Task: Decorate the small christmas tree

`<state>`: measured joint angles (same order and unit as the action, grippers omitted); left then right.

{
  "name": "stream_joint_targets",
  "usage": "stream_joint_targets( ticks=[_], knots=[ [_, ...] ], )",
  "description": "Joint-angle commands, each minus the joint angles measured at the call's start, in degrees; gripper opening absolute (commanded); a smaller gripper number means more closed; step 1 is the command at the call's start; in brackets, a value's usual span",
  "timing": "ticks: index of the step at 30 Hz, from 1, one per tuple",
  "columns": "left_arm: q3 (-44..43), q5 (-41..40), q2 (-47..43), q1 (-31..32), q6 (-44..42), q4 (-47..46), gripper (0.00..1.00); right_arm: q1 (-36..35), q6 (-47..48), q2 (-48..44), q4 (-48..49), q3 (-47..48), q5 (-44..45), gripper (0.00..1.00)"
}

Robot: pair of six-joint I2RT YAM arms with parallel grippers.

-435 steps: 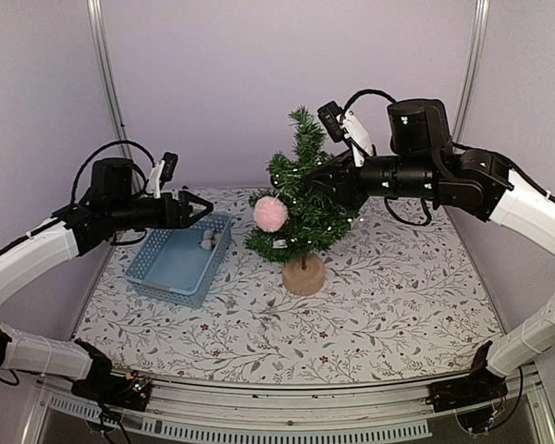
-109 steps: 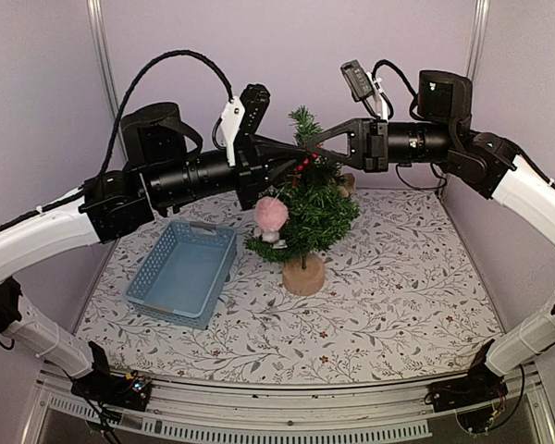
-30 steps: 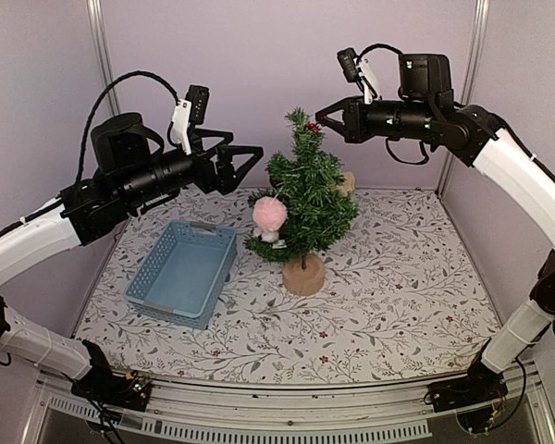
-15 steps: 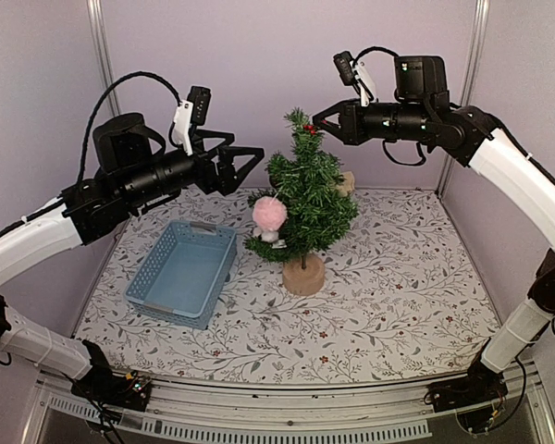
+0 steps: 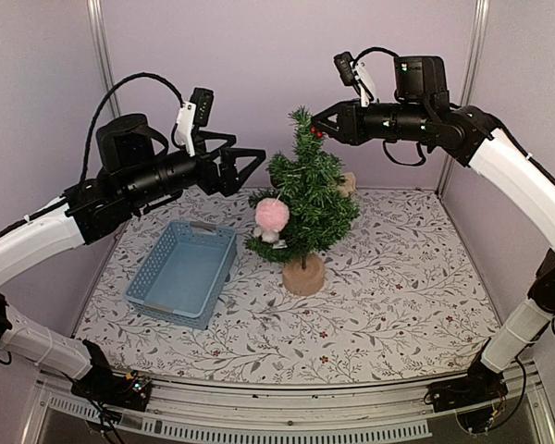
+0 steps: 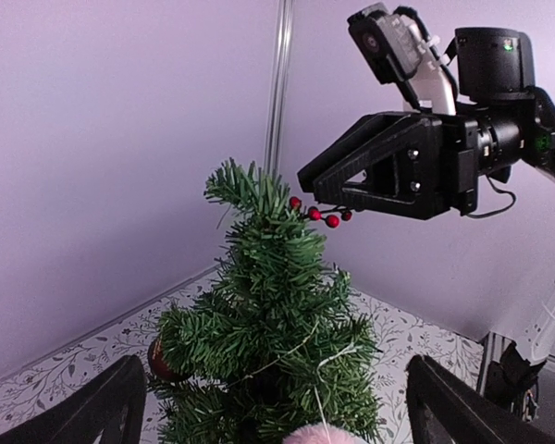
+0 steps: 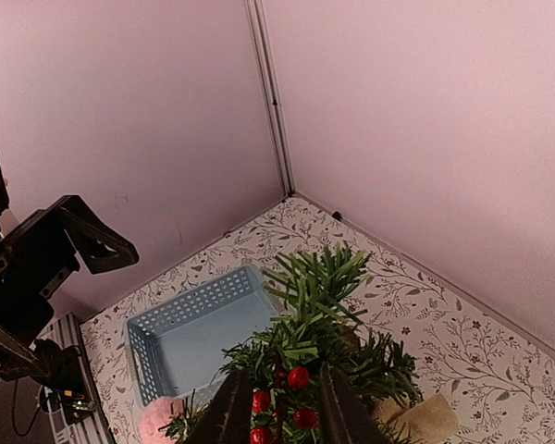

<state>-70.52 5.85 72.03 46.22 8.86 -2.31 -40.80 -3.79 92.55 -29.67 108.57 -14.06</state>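
Note:
The small christmas tree (image 5: 305,199) (image 6: 268,305) (image 7: 326,276) stands mid-table on a round tan base (image 5: 303,276). A pink pom-pom (image 5: 271,214) (image 7: 157,418) hangs on its left side. A red berry sprig (image 5: 313,131) (image 6: 319,215) (image 7: 298,377) lies against the treetop. My right gripper (image 5: 319,125) (image 6: 307,188) (image 7: 279,379) is at the treetop, its fingers slightly apart on either side of the berries, with gaps showing. My left gripper (image 5: 250,168) (image 6: 277,407) hovers wide open to the left of the tree, holding nothing.
A blue basket (image 5: 215,230) (image 7: 194,296) sits left of the tree and looks bare inside. A brown ball (image 6: 162,363) hangs on a branch. A tan ornament (image 5: 347,182) (image 7: 430,416) shows at the tree's back right. Walls close in behind and at both sides.
My right gripper's fingers have parted around the berry sprig at the treetop after moving up. The left arm has moved up and stays open.

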Motion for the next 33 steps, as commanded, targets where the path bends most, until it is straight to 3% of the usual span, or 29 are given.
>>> stream_joint_targets(
  ticks=[1,14,21,33],
  knots=[
    [-0.32,0.75,0.56,-0.82,0.09,-1.03,0.99,0.34,0.06,-1.56,-0.09,0.54,0.45,0.31],
    [-0.14,0.53,0.70,-0.95,0.05,-0.24,0.99,0.30,-1.27,-4.05,3.71,-1.78,-1.12,0.66],
    [-0.05,-0.68,-0.42,-3.23,4.45,2.06,0.99,0.26,-1.74,-6.48,5.57,-3.91,-0.08,0.98],
    [-6.01,2.70,0.74,-16.89,14.08,20.10,0.99,6.68,-4.76,-16.35,5.97,-12.96,4.27,0.99]
  ],
)
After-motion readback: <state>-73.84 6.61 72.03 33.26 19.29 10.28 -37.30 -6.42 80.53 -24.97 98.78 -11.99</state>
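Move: The red berry sprig sits at the right fingertips, about 1 cm to the left and 2 cm below the hand point. The treetop is some 5 cm left and 2 cm ahead, level with the hand. The pink pompom hangs roughly 11 cm left, 6 cm back and 20 cm lower. From the left gripper, the sprig lies about 16 cm to the right and 6 cm ahead, at its own height. Let the berry sprig go: spread the right fingers from a quarter open to fully open while easing the hand up and back about 3 cm, then swing it right, some 6 cm in all, clear of the treetop. Near the end, sweep the empty, open left gripper left and forward about 9 cm, away from the tree, dipping slightly and turning counter-clockwise. ##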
